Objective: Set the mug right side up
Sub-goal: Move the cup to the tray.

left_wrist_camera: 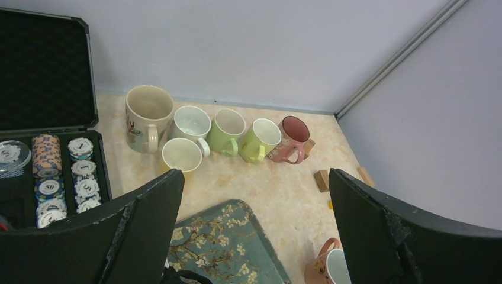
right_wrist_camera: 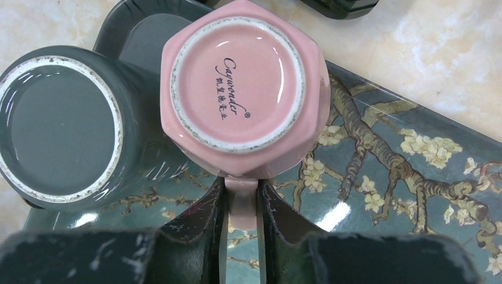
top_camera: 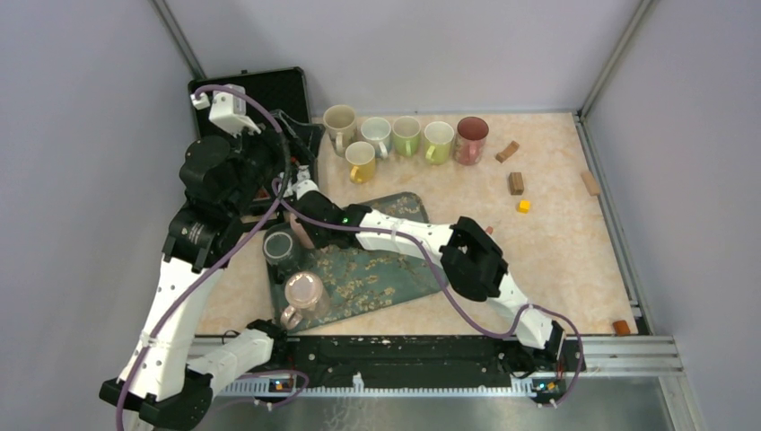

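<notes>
A pink mug (right_wrist_camera: 240,89) stands upside down on the blossom-patterned tray (right_wrist_camera: 408,195), its stamped base facing up. My right gripper (right_wrist_camera: 241,189) is shut on its handle (right_wrist_camera: 241,204), one finger against each side. In the top view most of this mug (top_camera: 301,235) is hidden under the right gripper (top_camera: 310,229), near the tray's far left corner. A grey mug (right_wrist_camera: 59,121) stands upside down right beside it. My left gripper (left_wrist_camera: 254,177) hangs open and empty, high above the table.
A second pink mug (top_camera: 303,289) stands upside down at the near left of the tray (top_camera: 395,269). Several upright mugs (top_camera: 404,136) line the back wall. An open poker chip case (top_camera: 260,90) sits back left. Wooden blocks (top_camera: 516,182) lie right.
</notes>
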Motion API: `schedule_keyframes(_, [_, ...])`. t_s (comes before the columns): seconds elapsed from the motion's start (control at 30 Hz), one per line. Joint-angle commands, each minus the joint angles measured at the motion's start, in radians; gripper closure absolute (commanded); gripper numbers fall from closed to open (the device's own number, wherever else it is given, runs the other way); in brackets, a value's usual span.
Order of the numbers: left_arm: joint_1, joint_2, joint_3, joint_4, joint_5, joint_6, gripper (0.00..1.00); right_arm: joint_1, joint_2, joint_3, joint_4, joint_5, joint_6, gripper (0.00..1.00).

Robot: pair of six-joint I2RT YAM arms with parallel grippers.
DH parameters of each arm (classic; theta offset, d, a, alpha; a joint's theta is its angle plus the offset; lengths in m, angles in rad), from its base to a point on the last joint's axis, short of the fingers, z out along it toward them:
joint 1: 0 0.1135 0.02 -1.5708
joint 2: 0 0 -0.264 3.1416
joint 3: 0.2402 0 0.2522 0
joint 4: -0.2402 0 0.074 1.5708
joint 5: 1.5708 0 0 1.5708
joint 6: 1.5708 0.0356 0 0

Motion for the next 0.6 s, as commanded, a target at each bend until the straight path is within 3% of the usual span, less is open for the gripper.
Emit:
schedule_keyframes(0.0, [0.003,0.003,0.009,0.048,0.008,-0.007,0.01,0.0,0.019,0.058,0.012,-0.002,-0.009,0.89])
schedule_keyframes(0.2, [0.003,0.012,-0.001,0.058,0.015,-0.019,0.01,-0.019,-0.102,-0.071,0.044,0.032,0.005,1.0])
schedule_keyframes(0.4, [0.004,0.029,-0.026,0.089,0.058,-0.043,0.01,-0.029,-0.25,-0.282,0.07,0.096,0.017,1.0])
schedule_keyframes(0.57, [0.003,0.045,-0.04,0.107,0.077,-0.058,0.01,-0.044,-0.358,-0.46,0.093,0.098,0.045,0.94])
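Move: Below the high left hand, the tray's open middle lies some 42 cm down, 8 cm to its right and 6 cm back. From the right hand, which already grips the upside-down pink mug by its handle, that spot is about 10 cm right, 5 cm back and 5 cm lower. The dark green mug stands roughly 7 cm left and 4 cm back of the right hand, the pale pink mug about 14 cm back and 2 cm left. Keeping its pinch on the pink mug's handle, the right hand waits briefly, then sweeps about 7 cm to the right at an even height, away from the dark green mug and towards the tray's open middle, turning slightly clockwise. The left hand, open and empty, eases some 2 cm down, right and forward. ##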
